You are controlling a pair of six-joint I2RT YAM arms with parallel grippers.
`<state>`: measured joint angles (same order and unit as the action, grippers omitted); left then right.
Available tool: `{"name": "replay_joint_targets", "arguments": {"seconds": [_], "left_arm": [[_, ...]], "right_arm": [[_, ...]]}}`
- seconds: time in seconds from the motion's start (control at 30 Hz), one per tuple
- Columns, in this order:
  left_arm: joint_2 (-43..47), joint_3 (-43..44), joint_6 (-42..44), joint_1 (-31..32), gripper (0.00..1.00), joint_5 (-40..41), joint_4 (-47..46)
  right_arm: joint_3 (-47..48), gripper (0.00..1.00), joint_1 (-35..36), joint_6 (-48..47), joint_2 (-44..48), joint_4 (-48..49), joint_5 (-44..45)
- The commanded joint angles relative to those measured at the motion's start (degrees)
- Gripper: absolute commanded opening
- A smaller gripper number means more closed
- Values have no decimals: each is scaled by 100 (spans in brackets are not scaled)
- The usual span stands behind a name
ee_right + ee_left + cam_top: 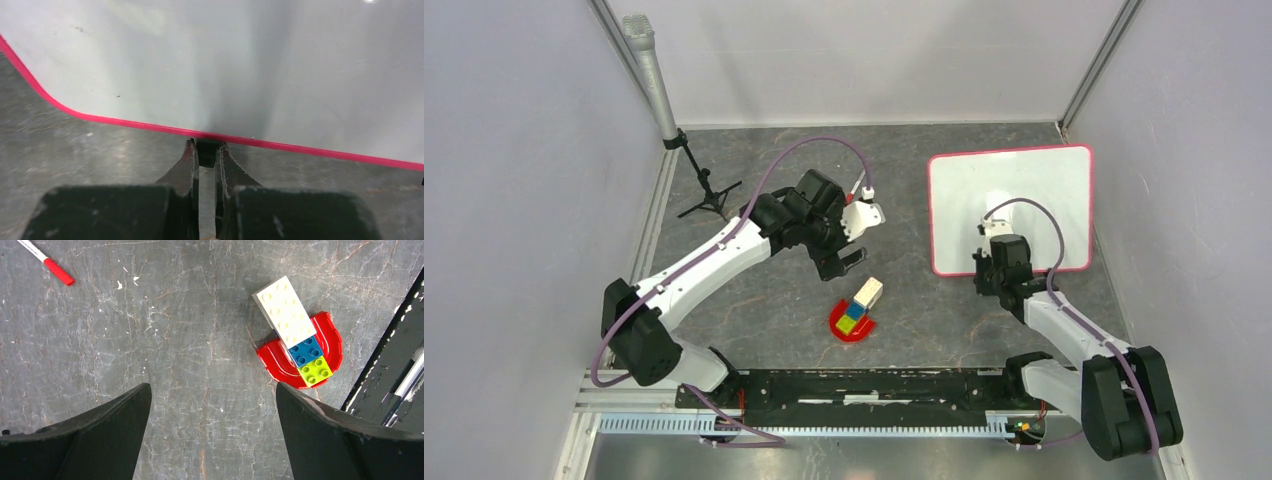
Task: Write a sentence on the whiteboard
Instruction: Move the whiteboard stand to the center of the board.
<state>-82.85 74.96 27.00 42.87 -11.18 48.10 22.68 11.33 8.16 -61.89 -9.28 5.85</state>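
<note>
The whiteboard (pixel 1014 205) lies flat at the right of the table, glossy white with a pink border and nothing written on it. My right gripper (pixel 990 262) sits at its near edge. In the right wrist view this gripper (pixel 206 148) is shut on a small black clip (pixel 206 153) on the board's pink rim (pixel 310 149). My left gripper (pixel 846 262) hangs open over bare table (pixel 212 387), holding nothing. A white marker with a red cap (pixel 51 267) lies on the table beyond the left gripper's fingers and slightly to the right.
A red curved piece with white, blue and green bricks on it (pixel 856 312) lies at mid-table, just right of the left fingers (pixel 300 347). A microphone on a black tripod (pixel 664 100) stands at the back left. A black rail (pixel 874 385) runs along the near edge.
</note>
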Motion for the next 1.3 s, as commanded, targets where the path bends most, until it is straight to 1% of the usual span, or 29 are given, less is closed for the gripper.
{"name": "replay_joint_targets", "arguments": {"seconds": [0.0, 0.17, 0.33, 0.4, 0.5, 0.57, 0.63, 0.7, 0.8, 0.87, 0.93, 1.1, 1.27], "left_arm": [[231, 76, -124, -51, 100, -292, 55], [201, 54, 125, -51, 100, -244, 236], [109, 432, 164, -51, 100, -341, 462], [174, 452, 282, -6, 100, -460, 456], [216, 435, 481, 291, 100, -398, 463], [246, 408, 640, 647, 100, -310, 472], [214, 396, 851, 1063, 100, -42, 482], [80, 536, 887, 1274, 100, 43, 489], [-136, 889, 641, 1271, 100, 26, 482], [-106, 972, 498, 1213, 100, 28, 299], [-54, 969, 353, 1123, 100, -25, 184], [118, 635, 504, 1062, 100, 159, 276], [255, 599, 367, 835, 100, 113, 311]], "right_arm": [[-144, 0, 466, -209, 4, 198, -1492], [-246, 0, 806, -372, 197, 290, -1987], [-318, 0, 1168, -479, 255, 277, -2137], [-320, 0, 1349, -472, 237, 299, -2159], [-250, 0, 1542, -388, 141, 386, -2194], [-212, 0, 1711, -342, 69, 454, -2222], [-193, 0, 1880, -311, -3, 510, -2190], [-179, 0, 2027, -306, -67, 549, -2163], [-152, 0, 2229, -251, -129, 575, -2147], [-138, 0, 2356, -186, -164, 678, -2139], [-111, 0, 2467, -87, -255, 800, -2179], [19, 0, 2721, 191, -622, 1182, -2250], [152, 0, 3061, 479, -877, 1504, -2296]]}}
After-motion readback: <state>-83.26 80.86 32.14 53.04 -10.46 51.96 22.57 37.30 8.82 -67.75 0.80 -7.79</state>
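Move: The right hand, low over the table, already grips the black stand at the board's near edge; the board's centre is about 16 cm ahead of this hand and 7 cm right. The open table middle lies some 28 cm left and 9 cm ahead, the toy blocks about 31 cm left and 8 cm back, the marker roughly 31 cm left and 23 cm ahead. From the left hand, the table middle is about 7 cm right, 10 cm ahead and 17 cm down. Leftward, low and level, the right hand drags the board by its stand about 16 cm towards the table middle, easing back some 5 cm mostly in the first half and swinging counter-clockwise about 35 degrees, its pinch kept throughout. The open left hand hovers, then backs off to the right, turning clockwise, and comes partly forward again above the toy blocks and the board's incoming corner. ##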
